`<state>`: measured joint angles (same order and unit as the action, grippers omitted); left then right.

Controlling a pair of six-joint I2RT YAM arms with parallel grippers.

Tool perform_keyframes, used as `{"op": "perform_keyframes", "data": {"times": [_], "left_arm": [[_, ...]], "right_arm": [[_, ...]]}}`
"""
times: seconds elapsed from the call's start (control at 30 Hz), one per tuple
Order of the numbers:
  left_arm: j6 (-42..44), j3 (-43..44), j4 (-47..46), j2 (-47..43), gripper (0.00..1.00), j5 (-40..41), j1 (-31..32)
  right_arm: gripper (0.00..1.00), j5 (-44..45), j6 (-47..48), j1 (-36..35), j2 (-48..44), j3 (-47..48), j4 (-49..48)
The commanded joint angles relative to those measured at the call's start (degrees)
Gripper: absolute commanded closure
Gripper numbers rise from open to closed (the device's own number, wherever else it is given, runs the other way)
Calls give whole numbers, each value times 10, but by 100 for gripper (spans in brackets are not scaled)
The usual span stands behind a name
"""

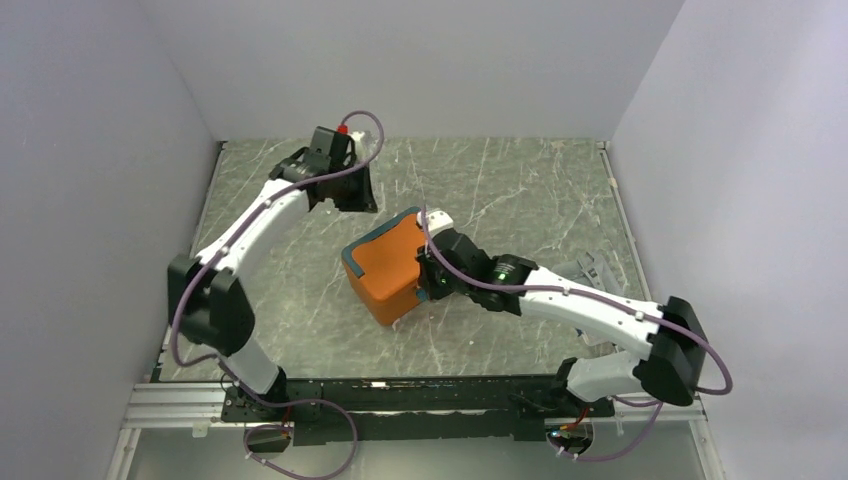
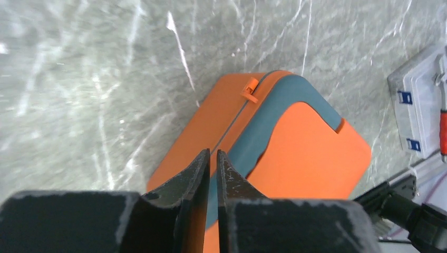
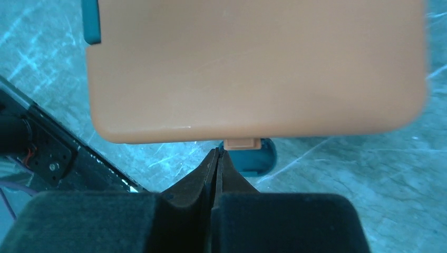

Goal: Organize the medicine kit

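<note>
The medicine kit [image 1: 385, 270], an orange box with a teal band, lies closed in the middle of the table at a slant. In the left wrist view the medicine kit [image 2: 295, 147] lies well below my left gripper [image 2: 213, 153]. That gripper's jaws are nearly together and hold nothing. From above, my left gripper [image 1: 355, 200] hangs high, behind and left of the box. My right gripper [image 1: 425, 278] is shut at the kit's right side. In the right wrist view my right gripper [image 3: 217, 152] has its tips beside a small orange tab [image 3: 241, 143] and the teal latch [image 3: 253, 161], under the kit [image 3: 253, 68].
A clear plastic organizer box [image 2: 416, 105] with blue clasps sits at the right, behind my right arm [image 1: 595, 270]. A red item [image 2: 443, 132] shows at its edge. White walls close in three sides, and a black rail [image 1: 400, 395] runs along the near edge.
</note>
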<state>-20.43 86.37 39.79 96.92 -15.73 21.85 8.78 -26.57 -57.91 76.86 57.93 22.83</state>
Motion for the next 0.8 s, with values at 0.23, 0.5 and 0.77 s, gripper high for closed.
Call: {"op": "perform_keyframes", "data": {"times": [0.23,0.5,0.77], "left_arm": [[1,-101,-17,-249,67,154,0],[-7,-229,-66,-327,44,83,0],[-15,-263,-104,-322,35,59,-1]], "right_arm": [[98,106,28,43,-62,59,59],[82,127,39,96,-86,54,76],[74,101,-3,124,-121,-10,97]]}}
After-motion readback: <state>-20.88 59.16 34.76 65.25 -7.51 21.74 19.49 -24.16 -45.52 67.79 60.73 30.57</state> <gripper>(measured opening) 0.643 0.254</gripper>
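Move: The closed medicine kit's middle lies about 10 cm back from the left hand, 6 cm to its right and some 9 cm below. From the right hand, whose closed tips are at the kit's front, that middle is roughly 5 cm ahead, 6 cm left and 6 cm lower. The teal latch is right by those tips, about 1 cm ahead, 1 cm left and 4 cm below. Up off the hinge side, then back and to its left, the left hand arcs around to the kit's left rear corner, ending about 9 cm back and 6 cm left; it climbs some 10 cm, sinks most of that again, and its fingers spread. The right hand withdraws from the latch to its right, forward and up, turning nearly 20 degrees clockwise, fingers parting slightly. ##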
